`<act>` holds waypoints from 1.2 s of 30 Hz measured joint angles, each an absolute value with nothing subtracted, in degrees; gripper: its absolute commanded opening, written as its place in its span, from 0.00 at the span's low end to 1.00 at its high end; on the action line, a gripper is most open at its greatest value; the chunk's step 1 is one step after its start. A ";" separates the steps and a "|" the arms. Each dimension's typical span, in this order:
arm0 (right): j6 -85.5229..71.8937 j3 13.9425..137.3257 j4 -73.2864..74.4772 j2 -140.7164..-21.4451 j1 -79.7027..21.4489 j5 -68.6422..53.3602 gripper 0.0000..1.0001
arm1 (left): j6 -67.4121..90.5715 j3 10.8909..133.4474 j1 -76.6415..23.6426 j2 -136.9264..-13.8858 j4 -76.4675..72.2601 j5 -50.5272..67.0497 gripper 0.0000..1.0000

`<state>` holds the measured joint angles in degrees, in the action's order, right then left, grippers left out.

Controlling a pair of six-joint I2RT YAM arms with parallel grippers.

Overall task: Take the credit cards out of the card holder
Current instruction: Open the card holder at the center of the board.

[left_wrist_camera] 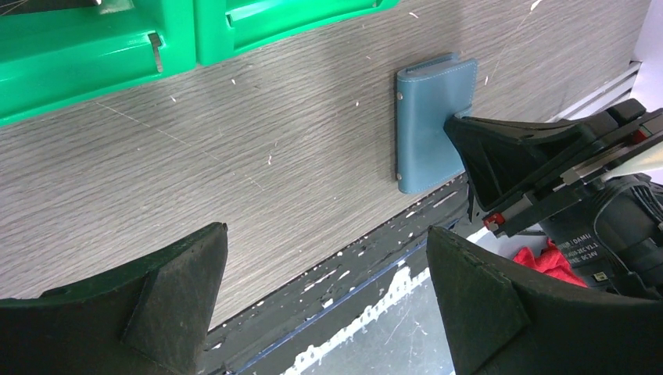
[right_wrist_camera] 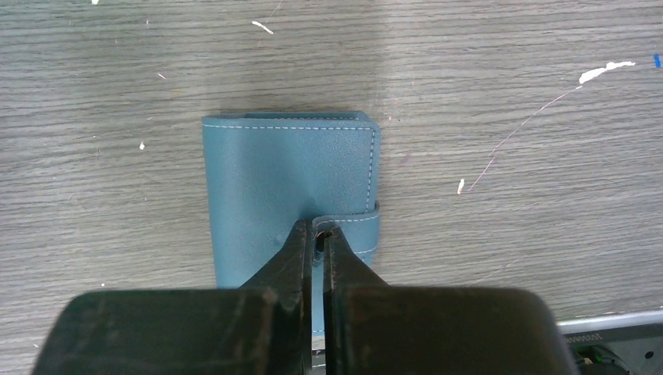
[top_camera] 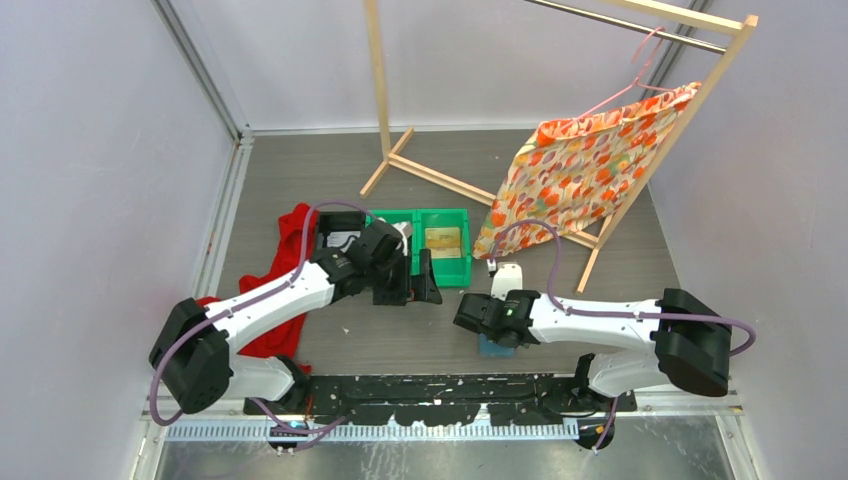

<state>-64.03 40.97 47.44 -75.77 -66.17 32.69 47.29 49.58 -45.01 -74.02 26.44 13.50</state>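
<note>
The slate-blue card holder (right_wrist_camera: 289,172) lies folded shut on the wooden table near the front edge; it also shows in the left wrist view (left_wrist_camera: 434,117) and as a blue patch under the right arm (top_camera: 493,347). My right gripper (right_wrist_camera: 319,230) is shut, pinching the holder's closure tab (right_wrist_camera: 356,223). My left gripper (left_wrist_camera: 324,234) is open and empty, hovering above the table in front of the green bins, well left of the holder (top_camera: 410,285). The credit cards are hidden.
Two green plastic bins (top_camera: 420,245) stand side by side behind the left gripper. A red cloth (top_camera: 290,240) lies to the left. A wooden rack with an orange-patterned cloth (top_camera: 590,170) stands at the back right. The table's dark front edge (left_wrist_camera: 367,258) is close.
</note>
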 measured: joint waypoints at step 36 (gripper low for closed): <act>-69.21 35.55 46.13 -40.84 -65.93 28.71 0.01 | 49.32 49.71 -52.60 -78.02 19.33 15.20 1.00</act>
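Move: The right hand already has the card holder's strap tip pinched: the holder's middle is about 1 cm to its left and 1 cm lower, and a black rail runs some 10 cm behind the hand. The green box's middle lies roughly 17 cm ahead and 16 cm left of the right hand. From the wide-open left hand the holder is about 13 cm to the right, 8 cm back and 9 cm below, while the box is some 9 cm ahead, 2 cm left and 8 cm below. Keeping its pinch on the strap, the right hand pulls up about 5 cm, swings out to the right with a small dip, then comes back left and rises again to end some 8 cm higher, rolling about 30 degrees so that its fingertips swing towards the left. The left hand, fingers still wide open, travels right and back towards the holder by about 5 cm, dipping and coming up again and easing back a little at the end, without closing on the holder. ##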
